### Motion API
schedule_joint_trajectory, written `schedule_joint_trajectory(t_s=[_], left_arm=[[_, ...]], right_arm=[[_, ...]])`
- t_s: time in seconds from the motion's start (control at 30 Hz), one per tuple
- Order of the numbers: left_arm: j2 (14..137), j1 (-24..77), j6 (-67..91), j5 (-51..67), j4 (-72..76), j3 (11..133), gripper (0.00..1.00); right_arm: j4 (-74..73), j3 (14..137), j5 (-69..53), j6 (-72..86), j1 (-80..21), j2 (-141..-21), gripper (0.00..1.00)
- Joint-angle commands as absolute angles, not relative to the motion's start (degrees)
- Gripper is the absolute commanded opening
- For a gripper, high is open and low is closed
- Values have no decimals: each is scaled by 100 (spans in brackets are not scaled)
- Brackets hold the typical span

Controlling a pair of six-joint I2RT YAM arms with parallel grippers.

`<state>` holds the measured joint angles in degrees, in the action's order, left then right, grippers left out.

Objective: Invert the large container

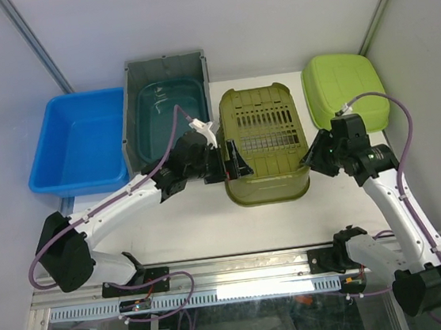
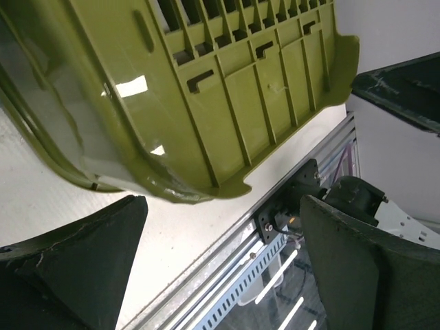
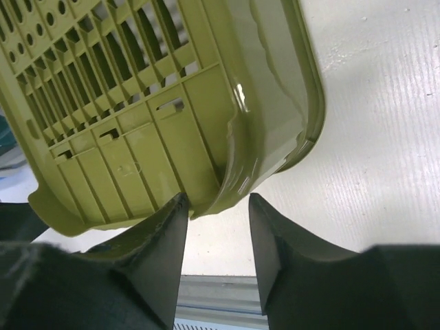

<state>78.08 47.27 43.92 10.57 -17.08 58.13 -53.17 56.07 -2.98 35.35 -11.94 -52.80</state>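
The large container (image 1: 264, 140) is an olive-green slotted crate in the middle of the table, its slotted face toward the overhead camera. My left gripper (image 1: 232, 162) stands open at the crate's left side. In the left wrist view the crate (image 2: 206, 89) hangs beyond the left gripper (image 2: 223, 204), with nothing between its fingers. My right gripper (image 1: 313, 157) is at the crate's right side. In the right wrist view the crate's rim corner (image 3: 227, 185) dips between the fingers of the right gripper (image 3: 218, 201); the left finger (image 3: 165, 227) touches it and the other stands apart.
A blue bin (image 1: 78, 141) sits at the back left. Beside it is a grey tub (image 1: 163, 66) with a teal basin (image 1: 169, 115) inside. A lime-green basin (image 1: 345, 91) lies at the back right. The metal rail (image 1: 217, 273) runs along the near edge.
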Motion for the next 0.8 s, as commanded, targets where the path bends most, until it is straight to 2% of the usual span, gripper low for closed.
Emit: schedule_joint_trajectory(t_s=[0.0, 0.17, 0.33, 0.47, 0.67, 0.77], left_arm=[[8068, 4766, 4614, 1149, -1082, 6198, 99], [8566, 4759, 4574, 1249, -907, 6469, 99], [8969, 4707, 4463, 1277, -858, 6929, 99], [9313, 4445, 4394, 1320, -815, 7369, 99], [10054, 4131, 4367, 1463, -701, 8283, 99], [10267, 4054, 4274, 1440, -857, 8740, 99]], right_arm=[[-4786, 5483, -140, 3797, -1231, -5390, 39], [-4626, 5450, 153, 3862, -1230, -5485, 24], [-4465, 5605, 408, 3874, -1230, -5652, 20], [-4210, 5786, 569, 3940, -1233, -5949, 10], [-3787, 5964, 1068, 4140, -1115, -6403, 0], [-3483, 6089, 1075, 4202, -993, -6713, 0]])
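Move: The upturned large container's middle lies about 8 cm ahead of the left hand, 9 cm to its right and some 7 cm below; from the right hand it is about 9 cm ahead, 11 cm to the left and 7 cm below. The lime tub stands roughly 19 cm ahead of the right hand and 13 cm to its right, about 12 cm lower. The grey crate is some 16 cm ahead of the left hand and 19 cm to its left, about 10 cm lower. The right hand sinks about a centimetre as its half-open fingers close on the near right edge of the upturned large container, pinching the lip, then carries it forward some 7 cm and a little to the right, towards the lime tub, turning roughly 15 degrees clockwise. The left hand, wide open throughout, first eases right and forward while dipping about 2 cm, then speeds up forward beside the container's near left corner, some 11 cm forward and 5 cm right in all, rising back to its starting height with a finger against the wall there. ##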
